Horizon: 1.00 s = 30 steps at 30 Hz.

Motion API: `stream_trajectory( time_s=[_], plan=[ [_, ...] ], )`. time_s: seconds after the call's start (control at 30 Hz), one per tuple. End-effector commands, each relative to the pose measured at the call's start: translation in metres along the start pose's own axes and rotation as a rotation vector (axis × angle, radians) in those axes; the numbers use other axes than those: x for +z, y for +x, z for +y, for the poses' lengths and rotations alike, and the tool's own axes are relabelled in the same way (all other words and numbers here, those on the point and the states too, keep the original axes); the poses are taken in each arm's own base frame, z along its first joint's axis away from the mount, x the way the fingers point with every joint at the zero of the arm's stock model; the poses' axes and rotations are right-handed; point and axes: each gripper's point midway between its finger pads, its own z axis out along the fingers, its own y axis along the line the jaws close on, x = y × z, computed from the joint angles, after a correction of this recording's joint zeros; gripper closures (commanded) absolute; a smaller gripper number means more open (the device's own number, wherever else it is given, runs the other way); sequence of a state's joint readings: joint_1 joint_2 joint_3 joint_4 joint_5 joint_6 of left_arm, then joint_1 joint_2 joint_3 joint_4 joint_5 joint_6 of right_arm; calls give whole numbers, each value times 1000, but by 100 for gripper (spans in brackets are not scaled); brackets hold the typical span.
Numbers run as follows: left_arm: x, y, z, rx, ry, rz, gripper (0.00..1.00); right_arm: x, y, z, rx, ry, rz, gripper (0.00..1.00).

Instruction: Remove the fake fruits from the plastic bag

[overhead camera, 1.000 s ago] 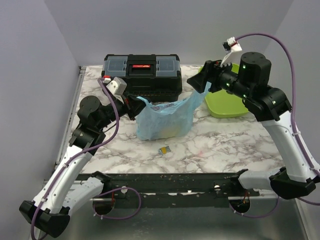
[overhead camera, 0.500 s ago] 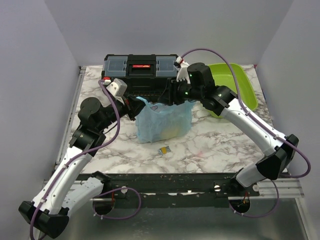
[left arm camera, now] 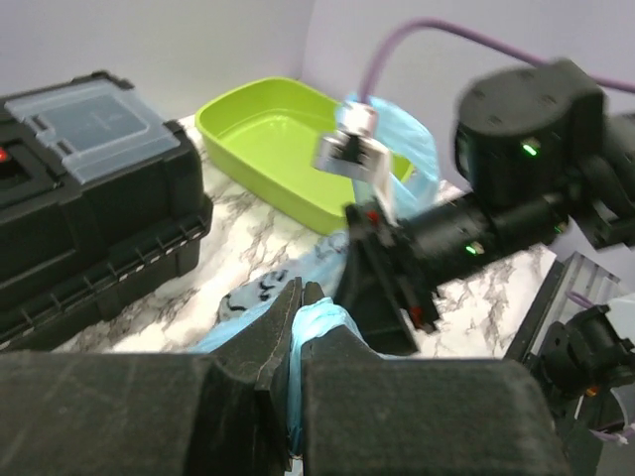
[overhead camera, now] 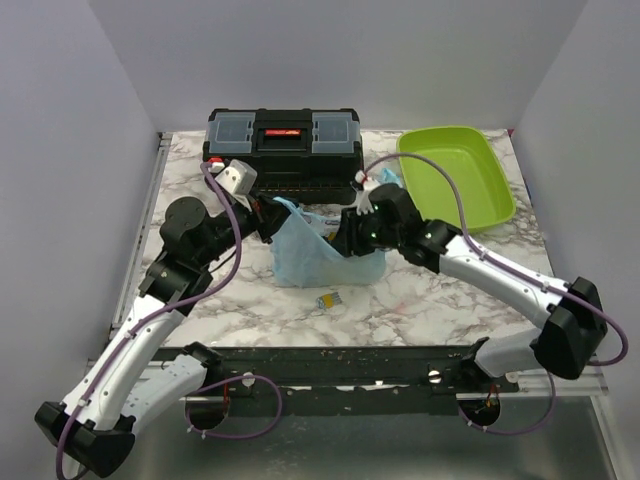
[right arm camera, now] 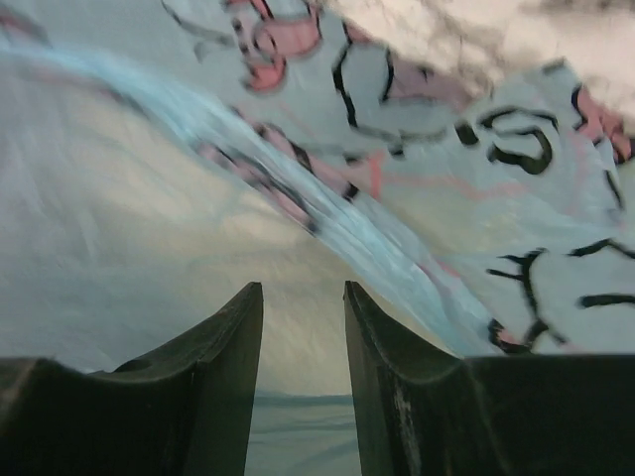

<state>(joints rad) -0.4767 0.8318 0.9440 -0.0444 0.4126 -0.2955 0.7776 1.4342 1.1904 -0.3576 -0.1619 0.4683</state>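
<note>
The light-blue plastic bag (overhead camera: 300, 262) stands on the marble table in front of the toolbox, sagging on its right side. My left gripper (overhead camera: 268, 218) is shut on the bag's left handle (left arm camera: 319, 319) and holds it up. My right gripper (overhead camera: 346, 240) is open and pushed down against the bag's right side at its mouth. In the right wrist view its fingers (right arm camera: 223, 342) stand apart with nothing between them, and printed bag film (right arm camera: 446, 198) fills the frame. The fake fruits are hidden inside the bag.
A black toolbox (overhead camera: 284, 150) stands at the back, just behind the bag. A lime-green tray (overhead camera: 455, 175) sits at the back right. A tiny yellow-and-silver block (overhead camera: 328, 300) lies in front of the bag.
My right gripper has partly closed, swung left from near the tray and dropped to the bag's mouth. The bag's right side has slumped. The left arm held still.
</note>
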Motion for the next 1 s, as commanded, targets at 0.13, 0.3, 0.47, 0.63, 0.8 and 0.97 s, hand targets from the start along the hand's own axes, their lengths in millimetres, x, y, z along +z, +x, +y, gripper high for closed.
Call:
stream_trajectory(
  time_s=[0.13, 0.3, 0.47, 0.63, 0.8, 0.97],
  plan=[
    [-38, 57, 30, -146, -255, 128, 100, 0, 97, -33, 142, -20, -39, 60],
    [-78, 103, 23, -236, -304, 261, 97, -1, 113, -33, 97, -32, -75, 55],
    [-97, 104, 17, -259, -332, 299, 50, -2, 111, -32, 63, -39, -79, 48],
    [-101, 36, 17, -197, -395, 189, 13, -6, 89, -18, 46, -65, -124, 42],
    [-100, 33, 15, -328, -459, 272, 5, -7, 61, 1, 67, -113, -187, 37],
    [-116, 58, 3, -395, -442, 340, 9, -2, 47, 33, 56, -233, -241, 26]
  ],
)
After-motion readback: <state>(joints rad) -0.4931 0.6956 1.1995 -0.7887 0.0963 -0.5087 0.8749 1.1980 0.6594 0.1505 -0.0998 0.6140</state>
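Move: The right hand hangs over the bag's mouth, with the fruits almost straight below it in the bag's bottom, roughly 14 cm down and 2 cm left. From that hand the small card is about 5 cm back, 3 cm left; the toolbox some 25 cm ahead, 14 cm left; the green tray about 24 cm ahead, 28 cm right. The left hand still pinches the bag's rim; the fruits lie some 29 cm below it, 3 cm ahead, 8 cm right. The right hand plunges about 12 cm down into the bag's mouth, also drawing back and a little right, then comes up some 8 cm, forward and left, spreading its fingers wider. Meanwhile the left hand lowers the rim about 10 cm while moving left and back, opens wide and lets go, then rises most of the way again, tipping and turning counter-clockwise. ##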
